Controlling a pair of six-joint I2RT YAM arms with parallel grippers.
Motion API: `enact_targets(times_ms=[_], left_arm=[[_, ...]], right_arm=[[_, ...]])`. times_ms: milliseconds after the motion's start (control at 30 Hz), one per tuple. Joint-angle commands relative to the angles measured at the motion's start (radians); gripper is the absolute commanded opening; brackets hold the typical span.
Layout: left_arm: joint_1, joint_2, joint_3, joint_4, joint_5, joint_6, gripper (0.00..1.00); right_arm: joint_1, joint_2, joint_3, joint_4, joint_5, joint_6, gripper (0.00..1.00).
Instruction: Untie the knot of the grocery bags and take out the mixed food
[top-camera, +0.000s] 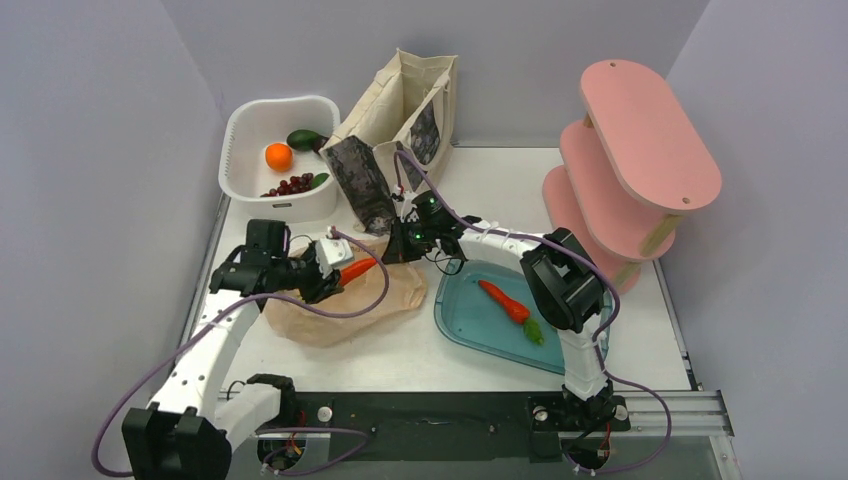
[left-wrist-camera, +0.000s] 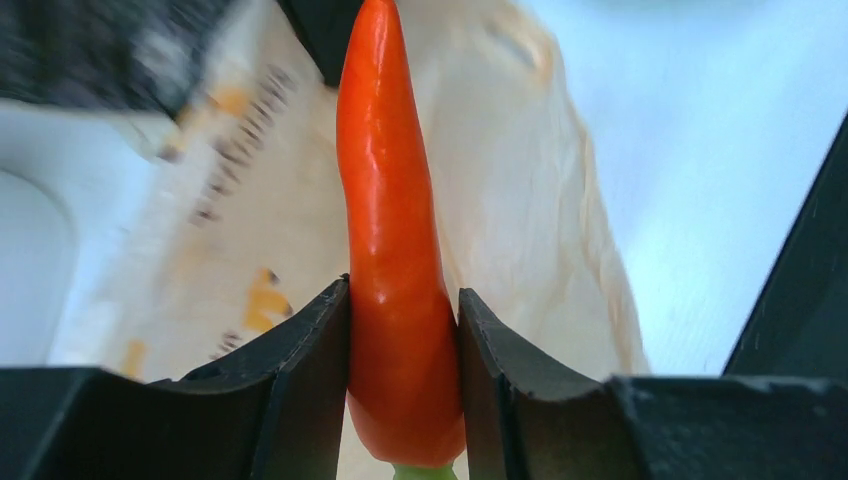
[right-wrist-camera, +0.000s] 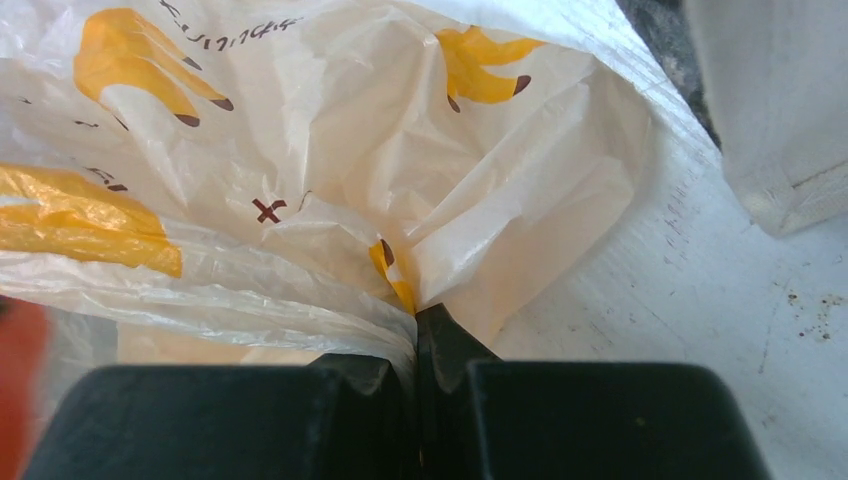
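Observation:
My left gripper (top-camera: 338, 274) (left-wrist-camera: 403, 340) is shut on the thick end of an orange carrot (top-camera: 360, 268) (left-wrist-camera: 393, 220). It holds the carrot over the crinkly peach plastic bag (top-camera: 330, 310) (left-wrist-camera: 520, 200), tip pointing right. My right gripper (top-camera: 403, 238) (right-wrist-camera: 415, 330) is shut on a pinch of the bag's film (right-wrist-camera: 300, 150) at its far right edge. The knot is out of view. A second carrot (top-camera: 503, 300) with a green top lies in the teal tray (top-camera: 450, 322). The cream canvas tote (top-camera: 405, 105) stands open at the back.
A white basket (top-camera: 236, 120) at the back left holds a dark avocado (top-camera: 303, 139), a round orange fruit (top-camera: 278, 156) and dark red berries (top-camera: 292, 185). A pink tiered shelf (top-camera: 645, 150) stands at the right. Grey walls close in the table.

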Motion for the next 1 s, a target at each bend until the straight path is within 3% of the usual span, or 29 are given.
enact_targets(times_ms=[0,33,167,300,367,533,633,733,800,967], left_arm=[[0.002,-0.096,-0.011,0.508,0.183,-0.477,0.0],[0.002,-0.11,-0.017,0.58,0.184,-0.637,0.0],[-0.01,-0.07,0.003,0.883,0.222,-0.994,0.0],[-0.059,-0.033,0.004,1.074,0.232,-1.152,0.0],[-0.117,-0.033,0.008,1.049,0.251,-1.086,0.0],[-0.285,-0.038,0.012,0.877,0.321,-0.679,0.0],[-0.374,0.006,0.009,0.797,0.349,-0.512,0.0],[-0.462,0.124,0.083,0.613,0.353,-0.194,0.0],[-0.513,0.183,0.119,0.567,0.345,-0.134,0.0],[-0.629,0.242,0.079,0.789,0.258,-0.209,0.0]], right_arm=[[-0.003,-0.051,0.046,-0.013,0.018,-0.04,0.0],[-0.001,-0.05,0.048,-0.015,0.019,-0.042,0.0],[0.002,-0.049,0.051,-0.018,0.021,-0.048,0.0],[0.007,-0.048,0.051,-0.019,0.012,-0.052,0.0],[0.008,-0.047,0.054,-0.019,0.008,-0.057,0.0],[0.004,-0.037,0.066,-0.019,-0.019,-0.077,0.0],[0.002,-0.027,0.074,-0.021,-0.051,-0.089,0.0],[0.002,-0.014,0.09,-0.03,-0.071,-0.103,0.0],[0.0,-0.009,0.092,-0.032,-0.082,-0.111,0.0],[-0.004,-0.009,0.09,-0.037,-0.102,-0.13,0.0]])
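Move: The left hand already grips the red pepper clear of the grocery bag. The teal tray it is bound for has its middle roughly 42 cm to the right, 5 cm back and 12 cm below; the pepper in the tray lies about 40 cm right and 2 cm back. The right gripper, pinching the bag, is some 12 cm right, 7 cm farther out and slightly lower. From the right hand, the tray is around 31 cm right and 12 cm back. The left hand keeps its grip on the red pepper and lifts it steeply, about 15 cm, while drifting forward and right and tipping the fingers up from a steep slant to nearly level; then it swings right past the right gripper and well above it, drawing back some 10 cm, turning clockwise and sinking about 8 cm towards the tray, to end around 20 cm right of its start. The right hand stays nearly in place, still pinching the plastic bag and rising barely a centimetre or so near the end. ##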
